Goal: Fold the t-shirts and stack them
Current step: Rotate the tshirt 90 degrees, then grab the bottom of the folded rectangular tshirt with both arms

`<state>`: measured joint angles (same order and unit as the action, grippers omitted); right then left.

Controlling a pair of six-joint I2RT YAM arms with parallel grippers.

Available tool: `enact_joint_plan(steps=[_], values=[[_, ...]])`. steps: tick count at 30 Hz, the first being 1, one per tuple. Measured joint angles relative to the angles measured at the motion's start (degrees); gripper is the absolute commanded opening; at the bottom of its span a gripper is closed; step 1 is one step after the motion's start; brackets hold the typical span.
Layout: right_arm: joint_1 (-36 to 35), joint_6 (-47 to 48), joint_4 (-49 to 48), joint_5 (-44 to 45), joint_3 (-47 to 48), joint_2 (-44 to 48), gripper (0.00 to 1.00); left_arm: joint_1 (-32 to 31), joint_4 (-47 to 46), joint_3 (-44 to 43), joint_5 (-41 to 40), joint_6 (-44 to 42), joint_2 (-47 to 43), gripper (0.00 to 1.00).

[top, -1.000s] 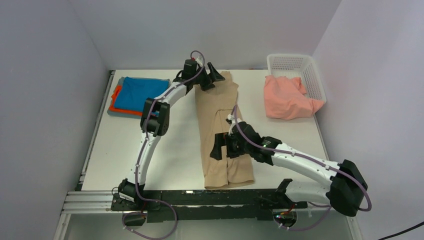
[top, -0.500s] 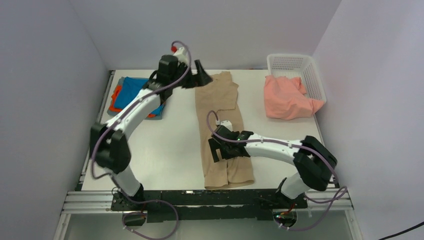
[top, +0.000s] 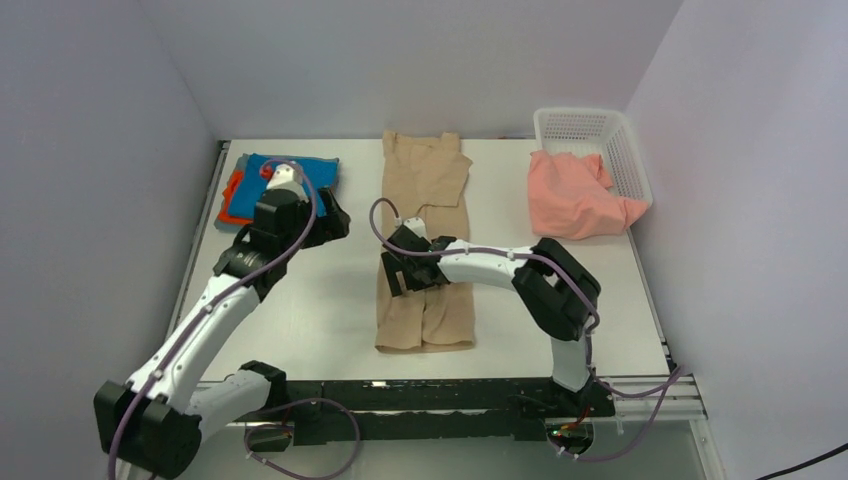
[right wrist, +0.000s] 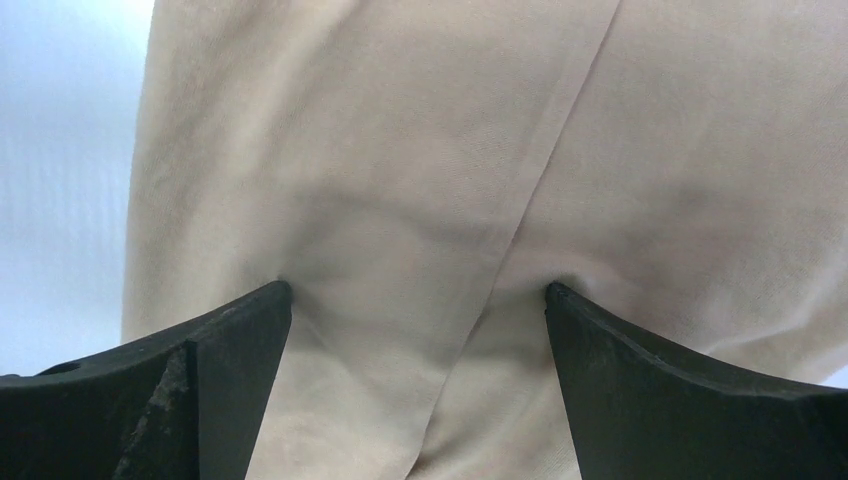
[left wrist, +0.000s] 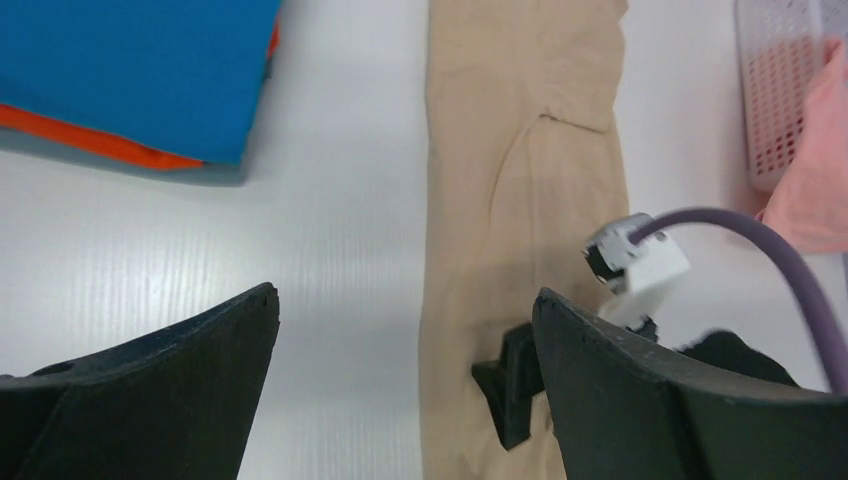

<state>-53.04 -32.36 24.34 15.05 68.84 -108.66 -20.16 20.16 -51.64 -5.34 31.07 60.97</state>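
Observation:
The tan-beige t-shirt [top: 424, 240] lies on the table as a long narrow strip running from far to near. My right gripper [top: 398, 275] is open, both fingertips pressed down on its cloth [right wrist: 420, 180] near the left edge of the strip. My left gripper [top: 335, 222] is open and empty, above bare table between the strip [left wrist: 520, 200] and the stack. The stack at the far left has the bright blue t-shirt [top: 290, 180] on top, the orange one [top: 232, 195] under it and the grey one [left wrist: 225, 175] lowest. The salmon-pink t-shirt [top: 575, 195] spills out of the basket.
The white lattice basket [top: 590, 128] stands at the far right, against the wall; it shows in the left wrist view [left wrist: 775, 100] too. Walls close off the left, back and right. The right arm's elbow [top: 565, 290] stands over the table to the right of the tan strip.
My left gripper has left the tan shirt's far end and pulled back toward the near left. My right gripper has moved left on the tan shirt, and the strip has shifted left with it.

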Motion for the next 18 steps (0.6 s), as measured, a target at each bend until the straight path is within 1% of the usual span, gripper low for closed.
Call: enact_joint_plan(steps=[5, 7, 10, 13, 16, 18], values=[[0.6, 0.4, 0.0, 0.2, 6.6, -4.6, 1.0, 0.1, 3.3, 0.0, -3.2, 1.2, -7.7, 0.99], [0.7, 0.3, 0.0, 0.0, 6.7, -4.6, 1.0, 0.2, 4.5, 0.7, -3.0, 2.4, -9.5, 0.99], [0.8, -0.7, -0.2, -0.8, 5.0, -2.7, 1.0, 0.2, 5.4, 4.7, -0.6, 4.3, -11.7, 1.0], [0.8, -2.6, -0.3, -1.6, -1.0, 4.3, 1.0, 0.0, 5.4, 11.8, 5.0, 6.4, -13.6, 0.99], [0.8, -5.3, -0.4, -1.1, -7.6, 15.6, 1.0, -1.9, 5.3, 18.7, 10.2, 8.9, -14.1, 0.99], [0.8, -7.6, -0.8, -0.4, -12.4, 24.3, 1.0, -4.4, 4.9, 22.9, 13.1, 10.4, -14.0, 0.92]])
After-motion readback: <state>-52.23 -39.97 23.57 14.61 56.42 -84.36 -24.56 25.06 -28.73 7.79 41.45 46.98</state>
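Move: The t-shirt's near-left hem corner lies about 18 cm back and 8 cm right of the left hand, some 20 cm below. The folded stack sits about 14 cm ahead and 10 cm left of that hand, roughly 19 cm below. The right fingertips are already down on the shirt, its middle about 9 cm ahead and 2 cm right; the near-left corner is some 13 cm back and 7 cm left, the near-right corner 13 cm back and 11 cm right. Push the shirt on with the open right fingertips, some 3 cm forward and left, then lift them clear, rising about 8 cm while drawing back and right. Meanwhile bring the open left gripper back about 12 cm, first rising slightly, then dropping towards the near-left hem corner, tipping its fingers down some 20 degrees. ##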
